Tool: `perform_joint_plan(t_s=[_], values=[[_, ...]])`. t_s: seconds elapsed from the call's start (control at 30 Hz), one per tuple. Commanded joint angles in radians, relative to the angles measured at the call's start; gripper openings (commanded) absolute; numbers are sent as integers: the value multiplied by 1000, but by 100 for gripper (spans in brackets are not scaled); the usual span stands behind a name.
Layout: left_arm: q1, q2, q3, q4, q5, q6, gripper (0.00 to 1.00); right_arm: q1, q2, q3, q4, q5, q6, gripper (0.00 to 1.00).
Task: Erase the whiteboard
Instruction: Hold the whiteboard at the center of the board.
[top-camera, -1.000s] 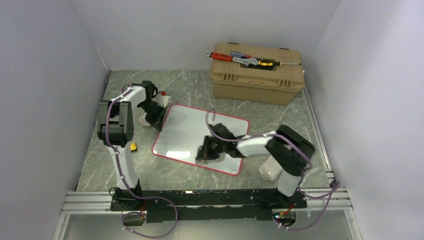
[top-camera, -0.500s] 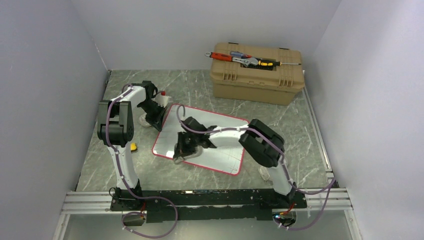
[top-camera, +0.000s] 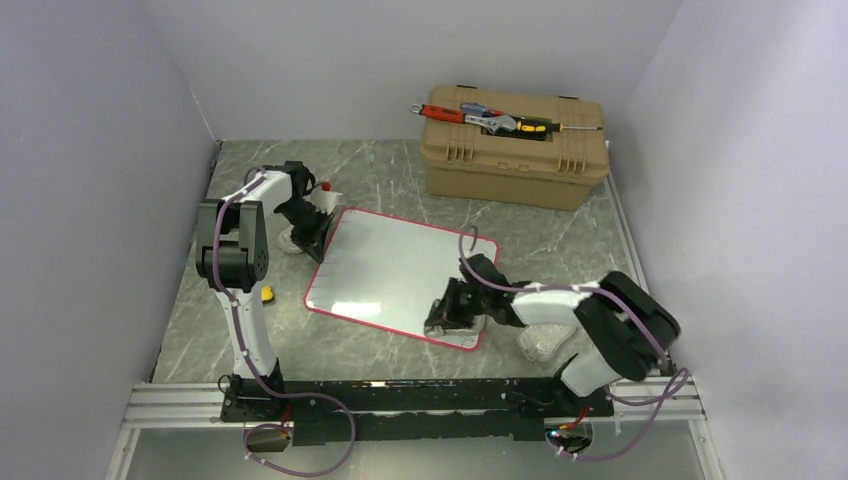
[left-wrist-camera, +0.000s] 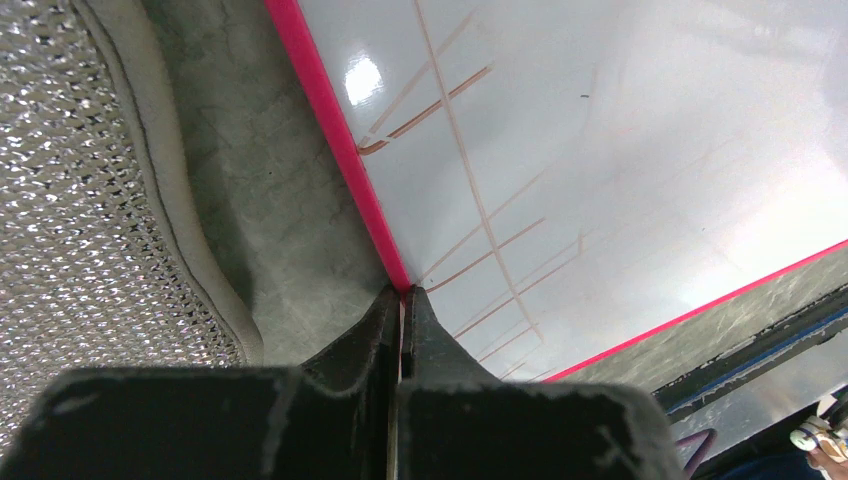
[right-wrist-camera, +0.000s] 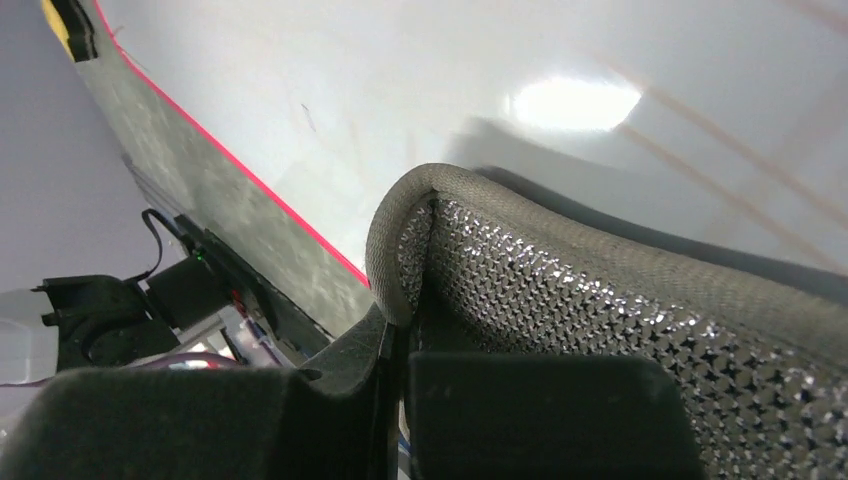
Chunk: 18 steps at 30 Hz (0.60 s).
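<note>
The whiteboard, glossy white with a thin red rim, lies flat mid-table. Faint brownish pen lines cross it near its far-left corner. My left gripper sits about midway along the board's left edge, and in the left wrist view its jaws are shut on the red rim. My right gripper is over the board's near-right corner. In the right wrist view the right gripper is shut on a silvery mesh wiping pad that is pressed flat against the white surface.
A tan toolbox with hand tools on its lid stands at the back right. A second mesh pad lies left of the board, beside a white bottle with a red cap. A yellow item and a silvery bundle lie near the arms.
My right gripper has swept the pad left along the board's near half, then back right to the near-right corner. The left gripper and the board have stayed put.
</note>
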Motion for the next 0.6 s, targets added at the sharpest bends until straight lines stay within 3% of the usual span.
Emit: perform_joint_plan(t_s=[0.0, 0.1, 0.17, 0.27, 0.4, 0.47, 0.57], values=[[-12, 92, -26, 36, -1, 15, 3, -11, -34, -175, -365, 229, -21, 0], [-12, 87, -33, 36, 1, 16, 3, -5, 86, -119, -286, 203, -40, 0], [-12, 84, -38, 33, -3, 19, 3, 46, 229, 6, -248, 192, -62, 0], [-13, 82, -43, 32, -4, 18, 3, 145, 454, 313, -230, 155, -119, 0], [-14, 81, -51, 32, -1, 12, 3, 235, 683, 727, -375, 129, -218, 0], [-14, 79, -51, 30, -4, 14, 3, 240, 702, 772, -395, 119, -222, 0], [-14, 74, -48, 26, -9, 18, 3, 210, 600, 616, -378, 135, -196, 0]])
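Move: The gray wiping pad is pinched in my right hand, at the board's near right part; the near left corner I sweep towards lies about 29 cm to the left and 4 cm ahead. From this hand the whiteboard's middle is roughly 8 cm left and 10 ahead, its near right corner 8 cm right and 5 back. The same near left corner is about 10 cm back and 3 left of my left hand. I keep my left fingers shut and planted on the board's left edge to hold it. With my right hand I keep the pad pinched and low on the surface, finish a 2 cm stroke to the right, then reverse and sweep it fast leftwards along the near edge, over 20 cm and slightly forward, turning the wrist about 20 degrees counter-clockwise. ##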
